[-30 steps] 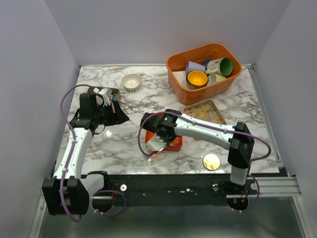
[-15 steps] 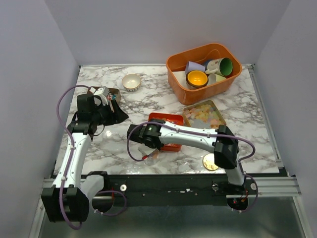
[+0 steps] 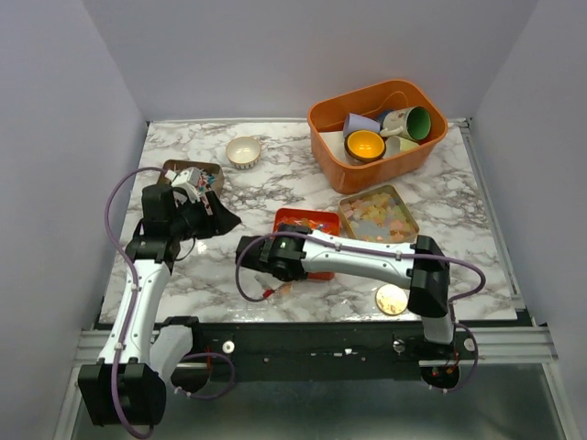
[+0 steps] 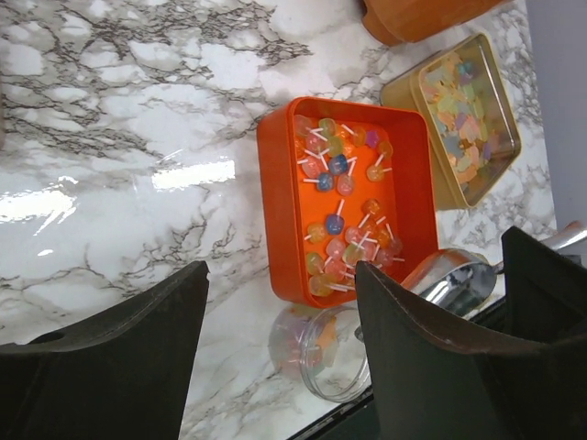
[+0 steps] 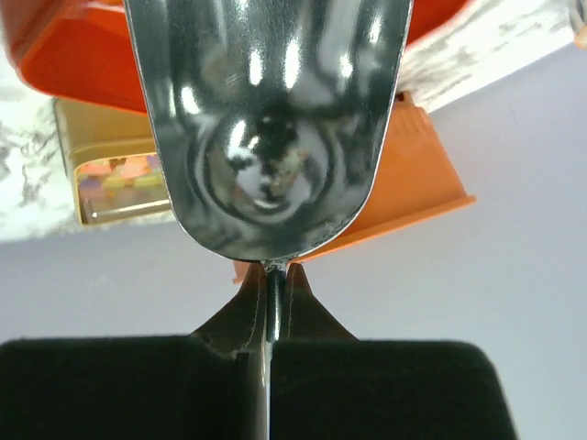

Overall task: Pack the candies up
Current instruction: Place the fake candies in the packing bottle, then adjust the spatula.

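Note:
Candies on sticks fill an orange tray (image 4: 275, 211), also seen from above (image 3: 286, 218). Pastel gummies lie in a gold tin (image 4: 404, 96) (image 3: 347, 203). A clear jar (image 4: 321, 353) (image 3: 278, 290) stands upright at the tray's near corner with a few candies inside. My right gripper (image 5: 272, 275) (image 3: 275, 264) is shut on the handle of a metal scoop (image 5: 271, 119) (image 4: 454, 280), held beside the jar. My left gripper (image 4: 280, 275) (image 3: 220, 218) stands open and empty, to the left of the tray and raised above the table. A brown tin (image 3: 209, 170) of wrapped candies sits behind it.
An orange bin (image 3: 323, 137) with coloured cups stands at the back right. A small white bowl (image 3: 243, 151) is at the back left. A round gold disc (image 3: 391, 299) lies near the front edge by the right arm's base. Walls close in both sides.
My right arm has moved slightly left and up. My left gripper drifted slightly and its jaws widened a little.

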Available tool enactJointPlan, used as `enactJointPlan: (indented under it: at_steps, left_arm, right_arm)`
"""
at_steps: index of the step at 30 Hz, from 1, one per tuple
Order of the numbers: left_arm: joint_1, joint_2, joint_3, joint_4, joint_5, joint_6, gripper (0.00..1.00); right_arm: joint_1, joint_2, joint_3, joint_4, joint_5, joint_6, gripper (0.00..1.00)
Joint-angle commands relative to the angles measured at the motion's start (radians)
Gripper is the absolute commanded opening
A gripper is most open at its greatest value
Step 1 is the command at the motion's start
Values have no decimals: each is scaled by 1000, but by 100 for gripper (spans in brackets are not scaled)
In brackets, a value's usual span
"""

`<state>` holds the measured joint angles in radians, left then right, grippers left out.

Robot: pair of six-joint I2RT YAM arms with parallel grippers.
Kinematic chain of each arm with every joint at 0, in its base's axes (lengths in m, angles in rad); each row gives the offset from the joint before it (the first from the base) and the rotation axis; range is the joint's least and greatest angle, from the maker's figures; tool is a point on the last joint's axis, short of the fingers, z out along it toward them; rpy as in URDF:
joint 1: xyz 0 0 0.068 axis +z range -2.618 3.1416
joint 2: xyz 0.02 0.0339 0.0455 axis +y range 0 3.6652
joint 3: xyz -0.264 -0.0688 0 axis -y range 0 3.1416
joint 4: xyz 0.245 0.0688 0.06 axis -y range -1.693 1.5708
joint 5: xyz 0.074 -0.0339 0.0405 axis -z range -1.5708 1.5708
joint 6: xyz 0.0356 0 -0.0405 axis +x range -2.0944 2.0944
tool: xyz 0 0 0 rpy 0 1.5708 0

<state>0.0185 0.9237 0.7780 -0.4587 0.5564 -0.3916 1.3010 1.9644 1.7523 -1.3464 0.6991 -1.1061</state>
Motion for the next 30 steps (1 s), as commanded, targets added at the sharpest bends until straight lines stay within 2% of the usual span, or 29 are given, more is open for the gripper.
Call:
enactJointPlan:
  at_steps: [1,5,10,13,21,24,25,28,30]
  left_arm:
    - [5,-55,-94,149,160,-90,74]
    - [-2,-54,-146,329,347,-204,75]
    - [-5,23,-111,313,388,-194,75]
    - [-15,66,-125,420,444,-278,75]
    - [-17,153,-72,430,427,-291,72]
    - [-17,178,-72,422,415,-283,65]
    - [-15,184,-75,430,413,-291,57]
    - [-15,219,-83,454,427,-320,43]
    - [-15,243,-80,488,439,-328,39]
  right_arm:
    - [-67,-39,222,-180,-142,89,1]
    - [-150,-35,291,-175,-292,155,1]
    - [-233,2,371,-111,-410,164,1]
    - [-244,21,392,-74,-438,157,1]
    - [-266,36,385,-28,-530,207,1]
    - [-269,-4,349,35,-582,209,1]
    - [-267,-27,336,68,-592,209,1]
    - [-269,-64,328,143,-598,229,1]
    - [-267,-79,331,170,-610,245,1]
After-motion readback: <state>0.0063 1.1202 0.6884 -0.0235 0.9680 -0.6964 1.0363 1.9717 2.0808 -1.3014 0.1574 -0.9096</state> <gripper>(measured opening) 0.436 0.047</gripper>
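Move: The scoop's blade, its handle still pinched by the right hand, lies about 13 cm right of the left hand, 8 cm back and 5 cm lower. From the left hand the bottle is some 11 cm right, 13 back and 14 down; the orange tray 15 right, 5 back and 16 down. The open left fingers wait about 17 cm left of the right hand and 6 ahead; the bottle is 6 left and 7 back of the right hand, 12 down. The right hand swings its scoop forward and up; the left reaches about 6 cm right towards it, half-closing. ##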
